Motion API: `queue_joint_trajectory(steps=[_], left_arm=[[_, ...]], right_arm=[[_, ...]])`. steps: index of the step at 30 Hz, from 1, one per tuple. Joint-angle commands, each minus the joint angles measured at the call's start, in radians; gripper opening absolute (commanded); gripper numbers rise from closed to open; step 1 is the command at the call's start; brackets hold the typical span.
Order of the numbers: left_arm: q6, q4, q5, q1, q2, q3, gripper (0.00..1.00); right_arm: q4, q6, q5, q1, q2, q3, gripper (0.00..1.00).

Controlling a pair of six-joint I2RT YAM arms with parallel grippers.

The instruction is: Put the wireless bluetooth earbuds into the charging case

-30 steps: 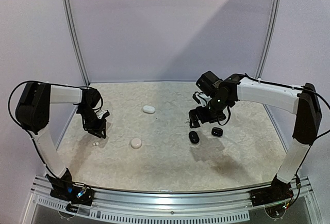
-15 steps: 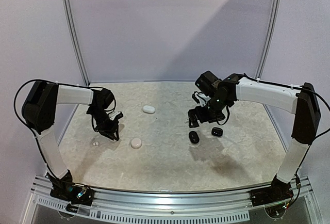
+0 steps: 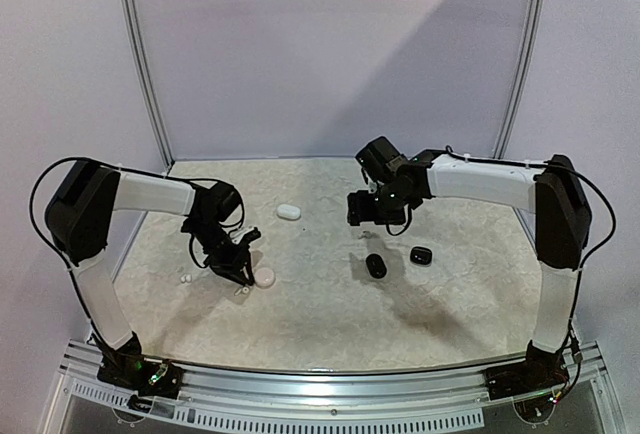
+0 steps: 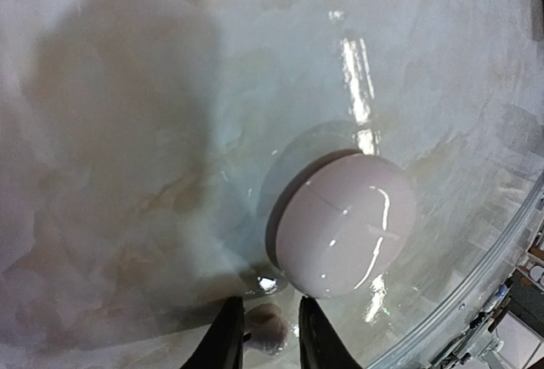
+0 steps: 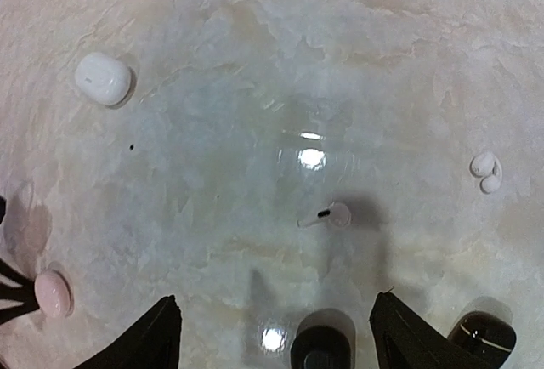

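My left gripper (image 4: 268,335) is shut on a small white earbud (image 4: 269,328), low over the table. It sits right beside a closed round pale pink charging case (image 4: 344,220), which also shows in the top view (image 3: 264,276). My right gripper (image 5: 276,301) hangs open above the table with nothing between its fingers. A white stemmed earbud (image 5: 327,214) lies just beyond it. A black case (image 5: 319,348) lies under its jaws and a second glossy black piece (image 5: 482,335) to the right. Two more white earbuds (image 5: 486,172) lie together at the right.
A white case (image 3: 289,211) lies toward the back middle. A lone white earbud (image 3: 184,280) rests left of my left gripper (image 3: 243,276). The black case (image 3: 375,265) and the smaller black piece (image 3: 421,255) lie in front of my right gripper (image 3: 365,209).
My left gripper has travelled right and nearer, from the loose earbud to the round pale pink case. My right gripper has moved left and back, away from the black pieces.
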Motion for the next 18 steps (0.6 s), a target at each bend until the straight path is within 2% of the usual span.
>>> queue_joint_trajectory(steps=[1,9,13,18], left_arm=[[-0.051,0.038,-0.019,-0.016,-0.016,-0.106,0.23],[-0.055,0.056,-0.031,-0.017,-0.051,-0.119,0.25],[-0.039,0.052,-0.06,-0.014,-0.091,-0.119,0.26],[-0.049,0.056,-0.101,0.019,-0.115,-0.139,0.26]], right_arm=[[0.052,0.054,0.158,0.005,0.092,0.07,0.78],[0.005,0.061,0.21,-0.012,0.241,0.174,0.7],[0.012,0.069,0.191,-0.022,0.279,0.18,0.63],[0.004,0.044,0.152,-0.031,0.34,0.217,0.59]])
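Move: The right hand is open above the table; the stemmed earbud lies about 5 cm straight ahead and 10 cm below it. At that same depth, the oval black case is 5 cm back and 3 cm right of the hand, the square black case 2 cm back and 15 cm right, and the white earbud pair 10 cm ahead and 12 cm right. Low at the table, the left hand has the pale earbud right at its fingertips, with the pink case 3 cm ahead and 5 cm right. The right hand swoops forward about 5 cm while sinking, then drops nearly straight down, some 7 cm lower in all, towards the stemmed earbud; its fingers narrow from wide to just over half open, the wrist turns slightly clockwise, and nothing is touched yet. Meanwhile the left hand stays at table level with its nearly shut fingers still either side of the pale earbud, easing back about 1 cm and then a touch left, away from the pink case. ##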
